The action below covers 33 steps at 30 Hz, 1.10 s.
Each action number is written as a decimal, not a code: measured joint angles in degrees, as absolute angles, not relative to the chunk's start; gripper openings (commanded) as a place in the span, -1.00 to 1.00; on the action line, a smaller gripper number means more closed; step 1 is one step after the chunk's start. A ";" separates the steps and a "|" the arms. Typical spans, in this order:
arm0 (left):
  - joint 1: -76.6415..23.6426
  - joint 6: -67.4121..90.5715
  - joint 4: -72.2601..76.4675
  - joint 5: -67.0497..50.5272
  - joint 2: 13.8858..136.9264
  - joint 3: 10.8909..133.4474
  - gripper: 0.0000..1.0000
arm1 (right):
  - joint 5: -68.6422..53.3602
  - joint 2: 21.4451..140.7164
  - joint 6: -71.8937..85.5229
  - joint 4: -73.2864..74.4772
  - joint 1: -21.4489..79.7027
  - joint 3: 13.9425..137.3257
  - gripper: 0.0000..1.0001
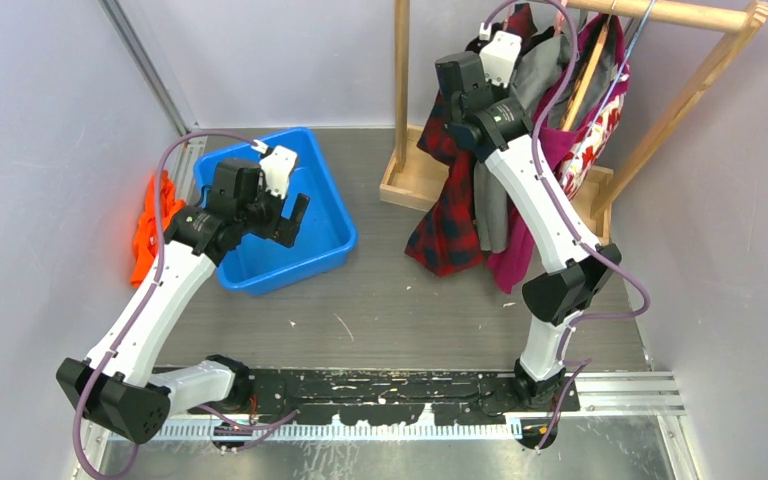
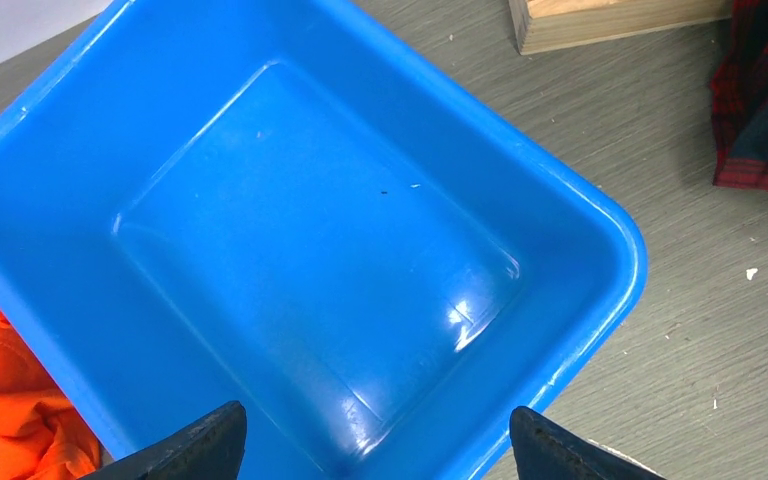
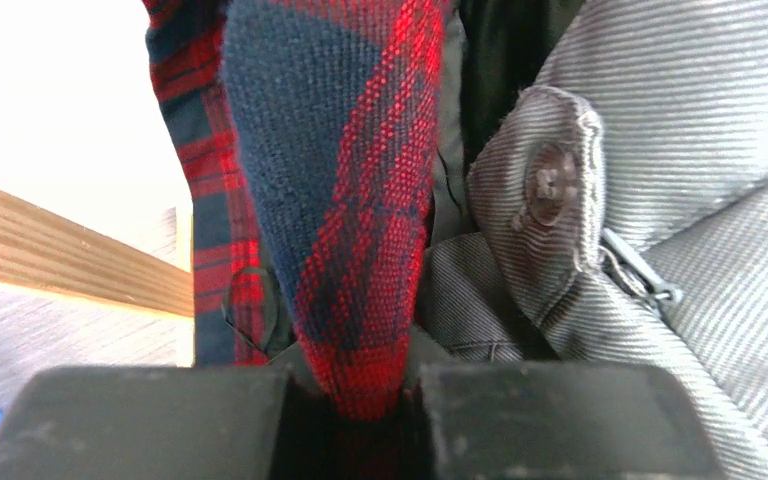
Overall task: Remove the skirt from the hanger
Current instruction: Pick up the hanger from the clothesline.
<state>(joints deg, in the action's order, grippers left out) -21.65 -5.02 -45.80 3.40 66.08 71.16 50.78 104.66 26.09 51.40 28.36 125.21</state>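
A red and navy plaid skirt (image 1: pixel 450 225) hangs from the wooden rack, its hem reaching the table. Its hanger is hidden behind my right arm. High up by the rail, my right gripper (image 1: pixel 475 50) is in among the clothes. In the right wrist view a fold of the plaid skirt (image 3: pixel 340 200) runs down between the two black fingers, and the right gripper (image 3: pixel 355 385) is shut on it. Over the blue bin my left gripper (image 1: pixel 290 222) hangs open, and the left wrist view shows nothing held in the left gripper (image 2: pixel 372 420).
A grey buttoned garment (image 3: pixel 680 200) presses against the skirt's right side. Magenta (image 1: pixel 515 265) and red-and-white floral (image 1: pixel 595 135) garments share the rack's rail (image 1: pixel 680 14). The blue bin (image 1: pixel 330 260) has nothing in it; an orange cloth (image 1: pixel 150 225) lies to its left. Walls close in on both sides.
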 measured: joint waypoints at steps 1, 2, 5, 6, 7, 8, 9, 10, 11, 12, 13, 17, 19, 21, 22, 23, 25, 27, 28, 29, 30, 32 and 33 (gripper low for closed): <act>-21.65 -5.02 -45.78 3.40 66.08 71.16 0.98 | 50.52 104.66 25.36 51.24 28.38 125.16 -0.98; -21.65 -5.02 -45.76 3.40 66.08 71.13 0.98 | 50.41 104.66 24.99 51.11 28.38 125.12 -0.98; -21.65 -4.99 -45.74 3.40 66.08 71.07 0.98 | 50.46 104.20 22.44 50.00 28.40 124.11 -0.99; -21.67 -4.99 -45.74 3.40 66.08 71.07 0.97 | 50.46 103.83 21.23 49.39 28.38 123.46 -0.99; -21.67 -4.99 -45.71 3.40 66.08 71.07 0.98 | 50.43 103.61 20.51 49.15 28.36 123.20 -0.99; -21.69 -4.99 -45.71 3.40 66.08 71.05 0.98 | 50.43 103.46 19.29 48.99 28.34 123.09 -0.99; -21.69 -4.99 -45.69 3.40 66.08 71.05 0.98 | 50.39 103.33 18.17 48.82 28.42 123.09 -0.99; -21.69 -4.99 -45.69 3.40 66.08 71.05 0.97 | 50.28 103.20 16.69 48.51 28.62 123.02 -0.99; -21.69 -4.99 -45.69 3.40 66.08 71.05 0.98 | 50.24 102.98 14.96 48.01 28.99 122.87 -0.99; -21.69 -4.99 -45.67 3.40 66.08 71.05 0.98 | 50.19 102.78 13.02 47.53 29.56 122.78 -0.99; -21.69 -4.99 -45.67 3.40 66.08 71.05 0.98 | 50.22 102.63 10.94 47.05 30.26 122.78 -0.99; -21.69 -4.99 -45.65 3.40 66.22 71.05 0.97 | 50.19 102.48 4.64 45.12 33.10 124.20 -0.99; -21.74 -4.97 -45.65 3.40 66.41 71.05 0.97 | 50.11 102.45 2.24 44.42 33.80 125.62 -0.99; -21.76 -4.97 -45.63 3.40 66.65 71.05 0.97 | 50.02 101.84 0.30 43.72 34.00 126.15 -0.99; -21.76 -4.99 -45.58 3.40 66.78 71.05 0.97 | 50.02 101.45 -0.40 43.29 34.06 126.15 -0.99; -21.76 -4.97 -45.56 3.40 66.92 71.05 0.97 | 50.00 100.84 -1.39 42.57 34.20 126.17 -0.99; -21.76 -4.97 -45.54 3.40 67.13 71.05 0.97 | 49.95 99.96 -2.61 41.91 34.44 126.50 -0.99; -21.76 -4.97 -45.54 3.40 67.26 71.05 0.97 | 49.76 99.44 -3.36 41.58 34.65 127.61 -0.99; -21.76 -4.99 -45.54 3.40 67.35 71.05 0.96 | 49.52 99.04 -3.38 41.60 34.81 127.98 -0.99; -21.76 -4.99 -45.52 3.40 67.44 71.07 0.96 | 49.17 98.59 -3.25 41.85 34.85 128.01 -0.99; -21.76 -4.99 -45.54 3.40 67.66 71.09 0.96 | 48.53 97.93 -2.74 42.41 34.94 127.61 -0.98; -21.76 -4.99 -45.65 3.40 68.25 71.42 0.95 | 47.33 95.64 -1.02 42.78 35.14 124.62 -0.98; -21.76 -4.99 -45.80 3.38 68.84 71.99 0.94 | 46.70 94.04 0.10 43.00 35.22 122.39 -0.98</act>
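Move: The right hand already has the top of the plaid skirt pinched; the wooden rail that serves as clothesline runs about 8 cm ahead of its fingers and some 10 cm above. The rail's left post stands roughly 14 cm to the left and 5 cm ahead; the grey garment hangs some 6 cm to the right and 3 cm farther out. From the left hand, that part of the rail lies about 22 cm ahead, 30 cm right and 23 cm up. Upward, after a short, nearly still start, the right hand hoists the pinched plaid skirt about 9 cm, shifting some 3 cm left and then drawing back about 5 cm towards its base, dipping slightly at the very end. Meanwhile the wrist swings about 15 degrees counter-clockwise and rolls its left side down by as much. The fingers keep their hold. ##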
